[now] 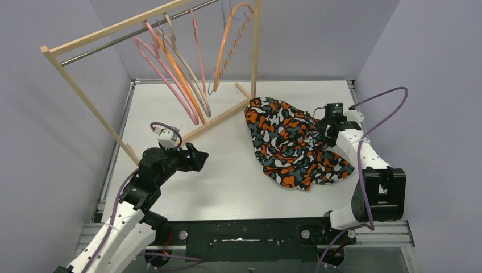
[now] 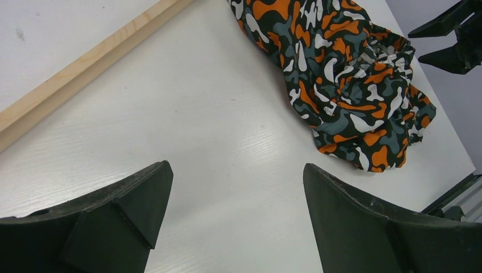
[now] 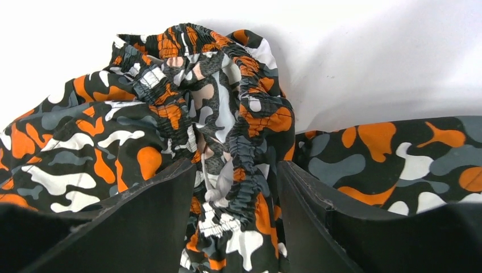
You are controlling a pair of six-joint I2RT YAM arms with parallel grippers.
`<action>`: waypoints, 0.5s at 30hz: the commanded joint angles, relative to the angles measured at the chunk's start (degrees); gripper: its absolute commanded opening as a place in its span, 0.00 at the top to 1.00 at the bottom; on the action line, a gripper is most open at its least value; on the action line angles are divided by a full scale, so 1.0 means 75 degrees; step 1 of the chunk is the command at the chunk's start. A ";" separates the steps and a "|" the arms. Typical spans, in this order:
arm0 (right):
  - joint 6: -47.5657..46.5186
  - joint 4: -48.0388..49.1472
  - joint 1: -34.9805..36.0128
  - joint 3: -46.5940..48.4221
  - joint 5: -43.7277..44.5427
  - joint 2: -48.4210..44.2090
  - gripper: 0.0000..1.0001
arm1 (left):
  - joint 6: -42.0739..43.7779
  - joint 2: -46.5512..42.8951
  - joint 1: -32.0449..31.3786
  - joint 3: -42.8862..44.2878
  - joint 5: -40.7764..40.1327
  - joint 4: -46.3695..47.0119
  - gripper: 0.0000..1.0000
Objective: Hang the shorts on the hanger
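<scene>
The camouflage shorts (image 1: 293, 145) lie crumpled on the right half of the white table (image 1: 227, 182). My right gripper (image 1: 325, 132) is at their right edge. In the right wrist view its fingers (image 3: 236, 168) are still open around the bunched elastic waistband (image 3: 250, 153), which stands up between them. My left gripper (image 1: 200, 158) hovers over bare table at centre left, open and empty (image 2: 236, 168), with the shorts (image 2: 352, 85) ahead of it. The thick pink hanger (image 1: 170, 85) hangs on the rack among the other hangers.
A wooden clothes rack (image 1: 85, 96) stands at the back left, and its base beam (image 2: 85, 65) runs diagonally across the table. Orange and thin pink hangers (image 1: 227, 45) hang on its rail. Grey walls close in both sides.
</scene>
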 commanded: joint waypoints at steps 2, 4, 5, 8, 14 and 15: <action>0.0490 0.0332 -0.0004 0.0207 -0.0020 0.0394 0.47 | 0.0260 -0.0136 -0.0048 0.0104 0.0187 0.0480 0.14; 0.0449 0.0263 0.0011 0.0193 -0.0031 0.0442 0.51 | 0.0298 -0.0149 -0.0048 0.0115 0.0170 0.0446 0.15; 0.0407 0.0227 0.0019 0.0160 -0.0006 0.0405 0.53 | 0.0311 -0.0158 -0.0048 0.0116 0.0146 0.0431 0.15; 0.0185 0.0172 0.0026 0.0042 0.0193 0.0156 0.68 | 0.0345 -0.0161 -0.0048 0.0138 0.0116 0.0404 0.15; -0.1434 0.0162 0.0353 0.0444 0.0019 -0.0447 1.00 | 0.0393 -0.0176 -0.0048 0.0182 -0.0093 0.0292 0.18; -0.1787 0.0081 0.0547 0.0654 0.0033 -0.0538 1.00 | 0.0396 -0.0173 -0.0048 0.0221 -0.0151 0.0237 0.20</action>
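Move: The gathered edge of the shorts' waistband lies right below the half-open right fingers, about 2 cm down and neither ahead nor aside. The middle of the shorts is some 8 cm left of the right hand and 4 cm back, and the foot of the rack post roughly 21 cm left and 12 cm ahead, both about 5 cm below. From the left hand the waistband edge is some 36 cm right, 11 cm ahead and 10 cm below. Lower the right gripper about 2 cm onto the shorts' waistband, its fingers still pointing steeply down and half open. Shut them on the gathered edge at the bottom so they pinch it, then lift it straight back up by some 2 cm, keeping the grip. ##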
